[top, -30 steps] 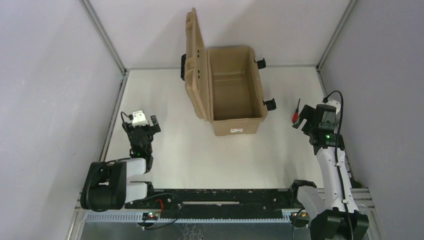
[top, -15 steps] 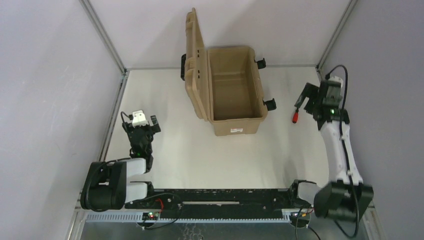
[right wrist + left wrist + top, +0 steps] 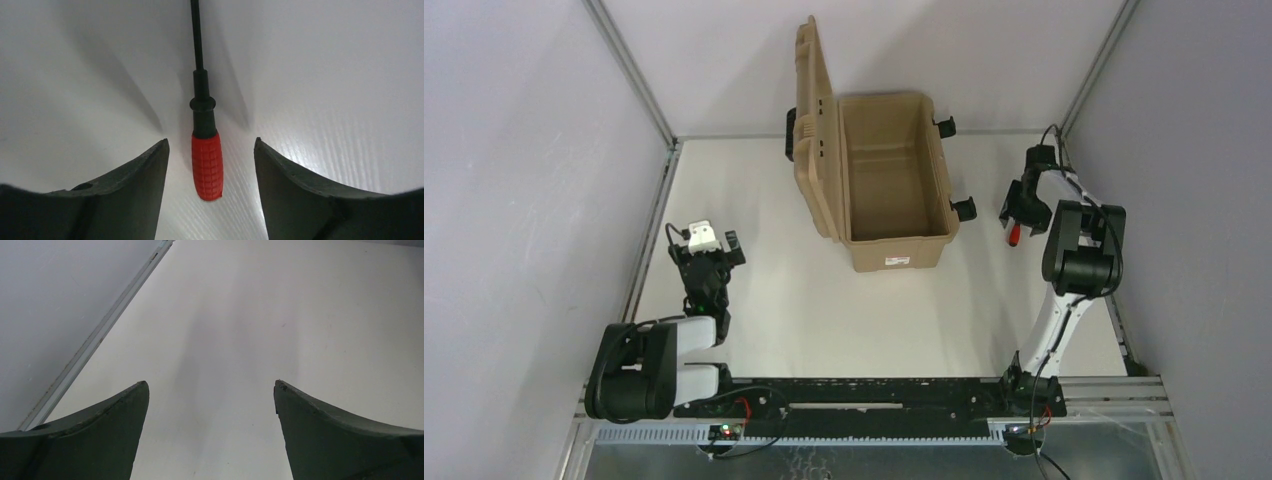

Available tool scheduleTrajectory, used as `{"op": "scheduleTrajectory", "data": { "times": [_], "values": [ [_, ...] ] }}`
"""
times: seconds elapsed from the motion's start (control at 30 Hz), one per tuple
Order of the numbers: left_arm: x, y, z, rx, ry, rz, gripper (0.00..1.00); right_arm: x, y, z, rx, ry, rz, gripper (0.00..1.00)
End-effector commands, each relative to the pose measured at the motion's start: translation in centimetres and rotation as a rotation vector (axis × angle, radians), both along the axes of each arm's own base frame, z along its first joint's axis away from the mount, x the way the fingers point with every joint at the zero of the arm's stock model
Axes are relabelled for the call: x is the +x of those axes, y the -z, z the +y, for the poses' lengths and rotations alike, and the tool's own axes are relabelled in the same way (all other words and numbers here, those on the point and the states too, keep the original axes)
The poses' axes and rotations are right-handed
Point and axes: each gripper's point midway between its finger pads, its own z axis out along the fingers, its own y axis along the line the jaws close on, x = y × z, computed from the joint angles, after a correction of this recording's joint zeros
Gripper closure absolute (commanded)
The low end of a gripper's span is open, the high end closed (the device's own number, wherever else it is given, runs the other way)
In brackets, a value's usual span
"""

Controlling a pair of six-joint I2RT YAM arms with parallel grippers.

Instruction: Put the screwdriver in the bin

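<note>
The screwdriver (image 3: 206, 165), with a red handle and a black shaft, lies flat on the white table to the right of the bin (image 3: 896, 252). My right gripper (image 3: 211, 141) is down over it and open. Its two fingers straddle the red handle with a gap on each side, touching nothing. From above, the right gripper (image 3: 1017, 213) covers most of the screwdriver (image 3: 1013, 236), and only the handle's red end shows. The tan bin stands open and looks empty, its lid (image 3: 814, 130) raised on its left side. My left gripper (image 3: 211, 382) rests open over bare table at the left.
The bin's black latches (image 3: 964, 208) stick out toward the right gripper. The enclosure's right wall and frame rail (image 3: 1092, 75) run close behind the right arm. The left wall rail (image 3: 95, 340) lies near the left gripper.
The right arm has folded its elbow toward the far side and brought its gripper down over the screwdriver's handle. The screwdriver and the left arm have not moved.
</note>
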Motion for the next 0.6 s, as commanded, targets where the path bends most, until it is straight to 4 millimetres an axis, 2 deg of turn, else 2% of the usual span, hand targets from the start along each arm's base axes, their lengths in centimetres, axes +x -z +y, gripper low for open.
{"op": "scheduleTrajectory", "data": {
  "times": [0.0,0.07,0.13,0.17,0.23,0.43,0.57],
  "values": [
    [1.4,-3.1,0.1,-0.002,0.002,-0.098,0.0,-0.3,2.0,-0.3,0.018,0.015,0.062,0.32],
    [1.4,-3.1,0.1,-0.002,0.002,-0.098,0.0,-0.6,3.2,-0.1,0.041,0.02,0.088,0.51],
    [1.4,-3.1,0.1,-0.002,0.001,-0.098,0.0,-0.8,3.5,-0.2,0.044,0.029,0.098,0.76],
    [1.4,-3.1,0.1,-0.002,0.002,-0.098,0.0,-0.8,3.1,-0.3,0.038,0.029,0.093,0.89],
    [1.4,-3.1,0.1,-0.002,0.002,-0.098,0.0,-0.3,1.1,-0.7,0.013,0.006,0.055,1.0],
    [1.4,-3.1,0.1,-0.002,0.002,-0.098,0.0,1.2,-8.2,-1.7,-0.079,-0.092,-0.064,1.0],
    [1.4,-3.1,0.1,-0.002,0.001,-0.098,0.0,1.1,-13.1,-1.3,-0.106,-0.14,-0.136,1.0]
  ]
}}
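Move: The screwdriver lies on the table under the right hand, its red handle between the open fingers, some 3 cm below and about 1 cm back, with the shaft pointing away from the base. The bin stands about 32 cm to that hand's left and some 4 cm farther out, its middle roughly 8 cm higher. From the left hand the handle is about 78 cm to the right, 7 cm ahead and 9 cm below. The screwdriver's red handle is straddled as the right hand sinks a last 2.5 cm, then pinched near its front end as the fingers go from about three-quarters open to almost shut. The hand then lifts off with growing speed, rising some 6 cm from its lowest point and edging slightly forward and right. ##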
